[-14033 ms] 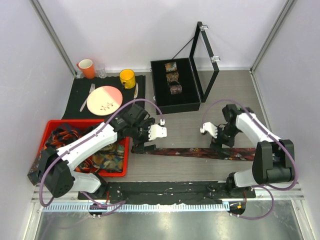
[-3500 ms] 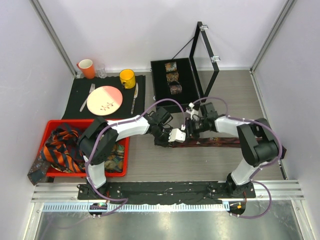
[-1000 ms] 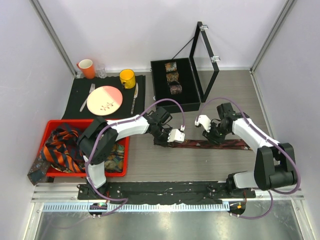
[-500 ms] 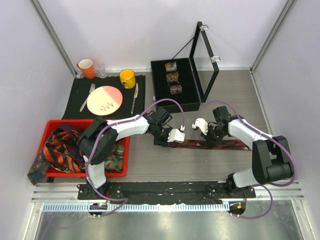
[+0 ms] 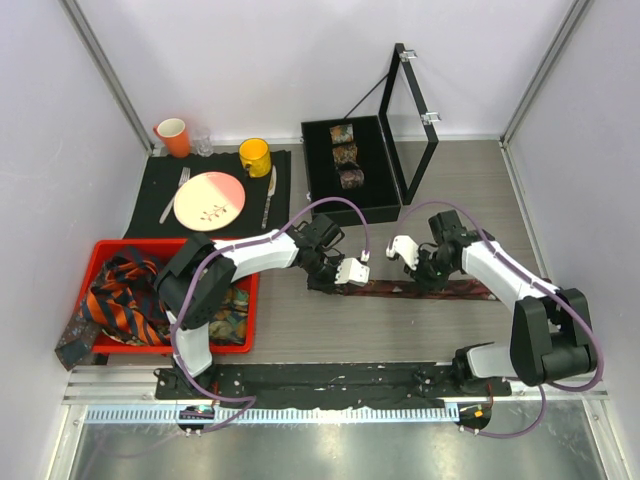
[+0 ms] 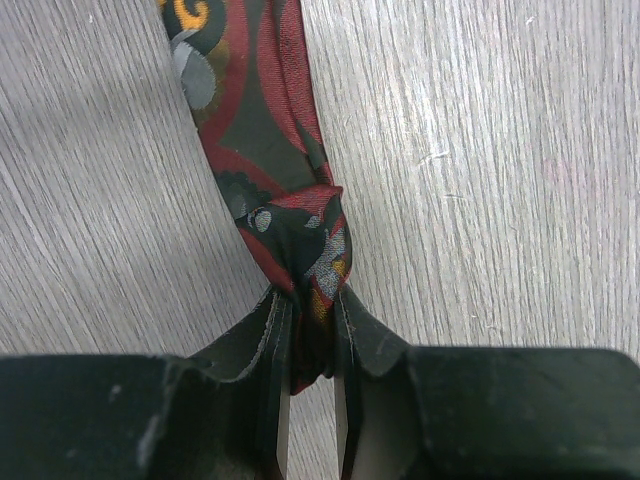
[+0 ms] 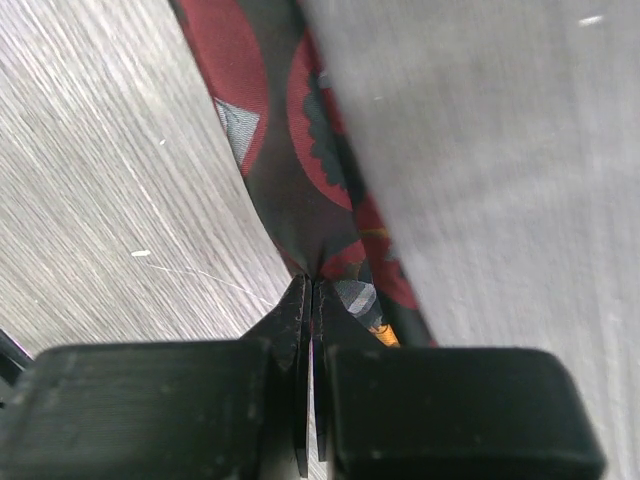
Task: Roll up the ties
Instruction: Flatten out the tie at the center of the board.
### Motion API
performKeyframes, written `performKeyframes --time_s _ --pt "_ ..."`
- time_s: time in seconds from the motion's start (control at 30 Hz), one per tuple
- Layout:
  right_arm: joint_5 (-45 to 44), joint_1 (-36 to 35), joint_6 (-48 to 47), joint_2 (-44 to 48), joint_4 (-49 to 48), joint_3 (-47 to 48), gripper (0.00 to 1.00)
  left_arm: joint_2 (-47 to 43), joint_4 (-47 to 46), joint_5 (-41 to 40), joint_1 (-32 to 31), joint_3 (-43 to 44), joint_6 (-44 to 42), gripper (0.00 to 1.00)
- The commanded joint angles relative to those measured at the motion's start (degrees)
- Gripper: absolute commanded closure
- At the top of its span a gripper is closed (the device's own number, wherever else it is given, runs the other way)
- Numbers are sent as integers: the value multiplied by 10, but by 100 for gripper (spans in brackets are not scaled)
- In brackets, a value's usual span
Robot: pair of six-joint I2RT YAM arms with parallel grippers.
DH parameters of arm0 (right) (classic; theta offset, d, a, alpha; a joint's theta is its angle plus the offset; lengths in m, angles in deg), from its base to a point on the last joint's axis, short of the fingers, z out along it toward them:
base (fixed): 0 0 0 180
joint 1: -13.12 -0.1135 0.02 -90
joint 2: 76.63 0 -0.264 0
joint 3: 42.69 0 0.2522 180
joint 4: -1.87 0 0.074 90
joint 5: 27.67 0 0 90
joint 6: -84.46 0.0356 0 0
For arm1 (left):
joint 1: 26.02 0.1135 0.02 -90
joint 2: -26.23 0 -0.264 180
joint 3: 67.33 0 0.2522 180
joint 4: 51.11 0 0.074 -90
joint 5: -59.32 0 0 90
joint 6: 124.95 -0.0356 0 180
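A dark red patterned tie [image 5: 385, 288] lies flat across the wooden table between the two arms. My left gripper [image 5: 332, 278] is shut on its bunched left end, and the left wrist view shows the fabric [image 6: 262, 130] pinched between the fingers [image 6: 310, 330]. My right gripper [image 5: 424, 278] is shut on the tie further right. In the right wrist view the cloth [image 7: 290, 170] is puckered where the closed jaws [image 7: 312, 300] meet it. Three rolled ties [image 5: 345, 156] sit in the black case. Loose striped and patterned ties [image 5: 125, 290] fill the red bin.
The black case [image 5: 320, 200] stands behind the tie with its lid [image 5: 410, 110] raised. The red bin [image 5: 110, 246] is at the left. A black placemat [image 5: 150, 195] at back left holds a plate [image 5: 209, 200], cutlery, a yellow mug [image 5: 254, 156], an orange cup [image 5: 173, 136] and a glass.
My right gripper has slid a little left along the tie and closed on it. The left gripper has moved down and across and closed on the tie.
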Motion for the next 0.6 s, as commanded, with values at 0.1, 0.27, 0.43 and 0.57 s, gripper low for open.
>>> performKeyframes --time_s 0.1,0.27,0.43,0.57 --pt "-26 -5 -18 -34 -54 -61 99 -3 27 -8 4 -8 8 82" --pt "-29 -6 -11 -52 -70 -59 99 -6 31 -13 5 -8 7 82" --pt "-20 -5 20 -32 -46 -27 82 -2 34 -14 3 -6 5 82" --pt "21 -2 77 7 12 21 66 -4 27 -13 1 -9 12 82"
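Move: The right hand already has the tie's near edge pinched and lifted; the table strip where that edge is to lie is about 1 cm back and 3 cm below. The tie's left end, in the left gripper, is about 17 cm to the left, level front to back and 2 cm lower; the black box's middle is roughly 20 cm ahead, 15 cm left and 2 cm lower. From the left hand, the strip lies some 17 cm to the right, 1 cm back and 1 cm lower. Still pinching the tie's near edge, the right hand draws it down about 3 cm and back towards the base some 1.5 cm, laying it on the table. It pauses there, then opens its fingers to about a third and lets go, starting to rise by half a centimetre. The left hand stays put and keeps its pinch on the tie's left end. ##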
